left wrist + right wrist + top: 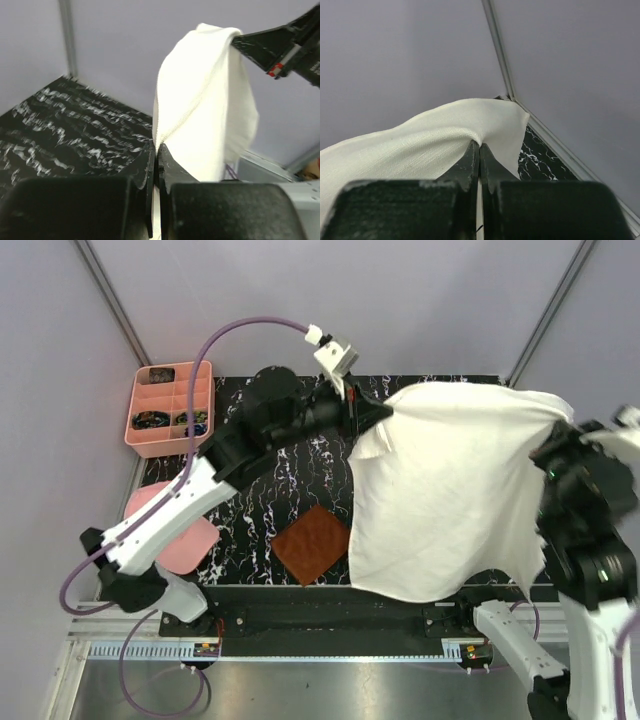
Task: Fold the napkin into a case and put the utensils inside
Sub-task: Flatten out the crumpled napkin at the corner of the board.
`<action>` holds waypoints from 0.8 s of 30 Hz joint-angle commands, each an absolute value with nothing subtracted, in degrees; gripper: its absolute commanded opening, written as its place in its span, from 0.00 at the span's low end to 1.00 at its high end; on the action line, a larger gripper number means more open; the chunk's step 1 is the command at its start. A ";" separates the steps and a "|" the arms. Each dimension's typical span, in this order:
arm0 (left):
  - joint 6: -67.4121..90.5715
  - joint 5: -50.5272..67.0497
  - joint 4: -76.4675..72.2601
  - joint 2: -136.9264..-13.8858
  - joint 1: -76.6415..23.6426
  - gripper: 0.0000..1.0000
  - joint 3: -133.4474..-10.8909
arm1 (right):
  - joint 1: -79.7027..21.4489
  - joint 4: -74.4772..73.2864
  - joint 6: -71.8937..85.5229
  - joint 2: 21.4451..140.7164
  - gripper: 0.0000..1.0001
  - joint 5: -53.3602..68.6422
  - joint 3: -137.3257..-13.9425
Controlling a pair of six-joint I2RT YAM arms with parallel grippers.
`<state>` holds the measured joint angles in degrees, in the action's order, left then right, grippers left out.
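The napkin point(450, 490) is a large cream-white cloth held up in the air, stretched between both arms and hanging over the right half of the black marbled table point(280, 480). My left gripper point(380, 412) is shut on its upper left corner. In the left wrist view the jaws are pressed together on the napkin's point(205, 100) hemmed edge at the left gripper point(156, 148). My right gripper point(548, 447) is shut on the upper right corner; the right gripper point(479, 146) pinches a fold of the napkin point(420, 145). The case and the utensils are out of view.
A brown textured square mat point(312, 542) lies near the table's front edge, just left of the hanging cloth. A pink compartment tray point(170, 408) with small items stands off the table's back left corner. A pink plate point(185, 540) lies under the left arm.
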<state>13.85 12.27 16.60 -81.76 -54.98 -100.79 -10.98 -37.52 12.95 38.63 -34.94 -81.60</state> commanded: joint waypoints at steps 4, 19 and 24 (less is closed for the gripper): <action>18.19 13.90 12.83 -96.75 -40.09 0.00 -105.98 | -10.29 -14.80 5.99 59.92 0.00 -45.98 -71.92; 21.80 -2.28 6.58 -134.93 -28.39 0.58 -132.99 | 4.22 -21.92 -0.62 120.66 0.65 -26.36 -110.40; 26.53 -2.12 6.33 -120.96 -29.70 0.77 -116.67 | 4.22 -38.73 5.60 118.14 0.89 -27.25 -113.48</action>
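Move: Both hands still hold the white napkin by its far side, high over the board. The left hand's corner goes to bare board about 37 cm ahead, 3 cm left and 44 cm down; from that hand the fork is roughly 33 cm ahead and 13 cm left, the ladle 41 ahead and 11 left, the brown cloth 2 back and 12 left, all on the board. The right hand's corner goes about 38 cm ahead, 7 cm right and 43 cm down, some 6 cm short of the board's right edge. Both arms cast the held napkin forward and down together in one quick sweep, nearly 40 cm out and a little over 30 cm lower, the left hand swinging some 40 degrees counter-clockwise so its fingers face forward while the right hand tips about 50 degrees downward. From a little past halfway, still well above the board, the fingers of both hands open wide and let go of the far edge, and the hands drift apart by roughly 6 cm each, the forward and downward travel dying out just over that edge. ##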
